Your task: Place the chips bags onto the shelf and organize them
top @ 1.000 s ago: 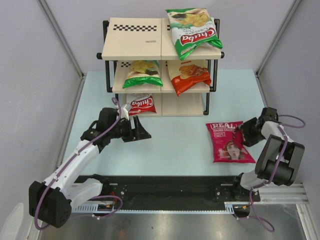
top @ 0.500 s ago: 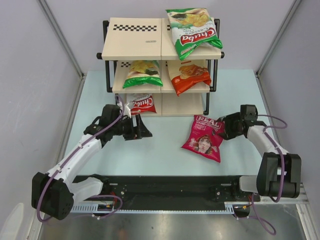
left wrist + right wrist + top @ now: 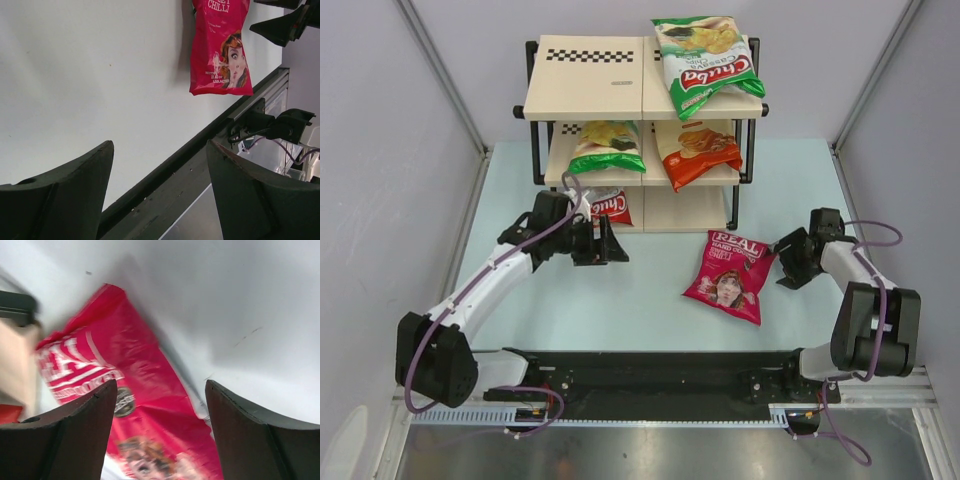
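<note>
The shelf (image 3: 588,92) stands at the back of the table. A green-and-white chips bag (image 3: 705,62) lies on its top board, another green one (image 3: 608,146) and an orange one (image 3: 697,150) on the middle board, and a red-and-white one (image 3: 610,205) on the bottom board. The magenta bag with a face (image 3: 728,275) (image 3: 220,45) (image 3: 135,400) lies flat on the table in front of the shelf. My right gripper (image 3: 782,264) (image 3: 161,382) is open just right of that bag, holding nothing. My left gripper (image 3: 617,247) (image 3: 159,145) is open and empty below the red-and-white bag.
The pale blue table (image 3: 650,285) is walled by grey panels on the left, right and back. A black rail (image 3: 650,370) with the arm bases runs along the near edge. The shelf's black legs (image 3: 733,205) stand close to the magenta bag.
My right gripper slid the magenta bag left toward the shelf, then let go and drew back to the right. My left gripper shifted slightly nearer the shelf.
</note>
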You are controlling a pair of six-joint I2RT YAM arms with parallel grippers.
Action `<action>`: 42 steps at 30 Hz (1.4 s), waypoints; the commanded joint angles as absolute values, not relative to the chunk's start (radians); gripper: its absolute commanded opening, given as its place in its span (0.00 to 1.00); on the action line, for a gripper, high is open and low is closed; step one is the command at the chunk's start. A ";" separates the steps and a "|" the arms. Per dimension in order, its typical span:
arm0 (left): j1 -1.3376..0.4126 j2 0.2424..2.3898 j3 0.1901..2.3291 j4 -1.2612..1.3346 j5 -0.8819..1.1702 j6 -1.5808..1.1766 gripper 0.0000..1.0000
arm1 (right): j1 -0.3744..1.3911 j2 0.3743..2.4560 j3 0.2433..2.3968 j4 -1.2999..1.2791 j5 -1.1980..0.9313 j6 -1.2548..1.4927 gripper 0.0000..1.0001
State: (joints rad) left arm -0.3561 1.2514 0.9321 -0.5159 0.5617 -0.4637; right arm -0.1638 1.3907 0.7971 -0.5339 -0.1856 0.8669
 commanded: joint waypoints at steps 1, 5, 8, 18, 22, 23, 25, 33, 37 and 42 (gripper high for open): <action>-0.364 1.279 1.011 -0.548 0.581 -0.399 0.79 | -0.143 1.442 0.830 -0.535 -0.149 0.729 0.77; -0.364 1.296 1.020 -0.555 0.583 -0.391 0.79 | -0.133 1.476 0.828 -0.488 -0.163 0.692 0.77; -0.362 1.299 1.012 -0.557 0.581 -0.397 0.79 | -0.129 1.515 0.827 -0.456 -0.195 0.664 0.78; -0.365 1.275 0.979 -0.558 0.572 -0.420 0.79 | -0.123 1.583 0.769 -0.370 -0.331 0.641 0.78; -0.365 1.261 0.965 -0.554 0.571 -0.434 0.79 | -0.111 1.568 0.729 -0.342 -0.371 0.647 0.75; -0.365 1.258 0.959 -0.551 0.572 -0.439 0.79 | -0.107 1.566 0.713 -0.341 -0.382 0.646 0.74; -0.365 1.255 0.954 -0.546 0.574 -0.446 0.79 | -0.100 1.566 0.700 -0.331 -0.391 0.643 0.72; -0.387 1.258 0.951 -0.529 0.572 -0.472 0.79 | -0.091 1.549 0.663 -0.328 -0.426 0.629 0.55; -0.406 1.258 0.948 -0.526 0.566 -0.488 0.79 | -0.084 1.539 0.650 -0.350 -0.439 0.623 0.08; -0.429 1.243 0.913 -0.505 0.583 -0.534 0.79 | -0.080 1.484 0.627 -0.368 -0.453 0.690 0.00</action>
State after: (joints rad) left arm -0.4118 1.2854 0.9398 -0.5430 0.5606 -0.4808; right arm -0.1001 1.5150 0.6750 -0.2783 -0.4721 0.6632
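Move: About 11 cm to the right hand's left, 3 cm nearer the base and 4 cm below it, the middle of the red REAL chips bag lies flat, its right edge only a few centimetres from the open fingers. The shelf's right front post stands roughly 8 cm ahead and 11 cm left of that hand; the empty right half of the bottom shelf is some 14 cm ahead, 20 cm left. From the left hand the bag is level, about 24 cm right and 13 cm lower. Sinking about 3 cm beside the bag with its fingers open, the right hand then slides left roughly 6 cm into the bag's right edge, staying low and turning some 20 degrees counter-clockwise. Near the end of that reach the fingers close, pinching the film of the right edge a little below the upper corner. ##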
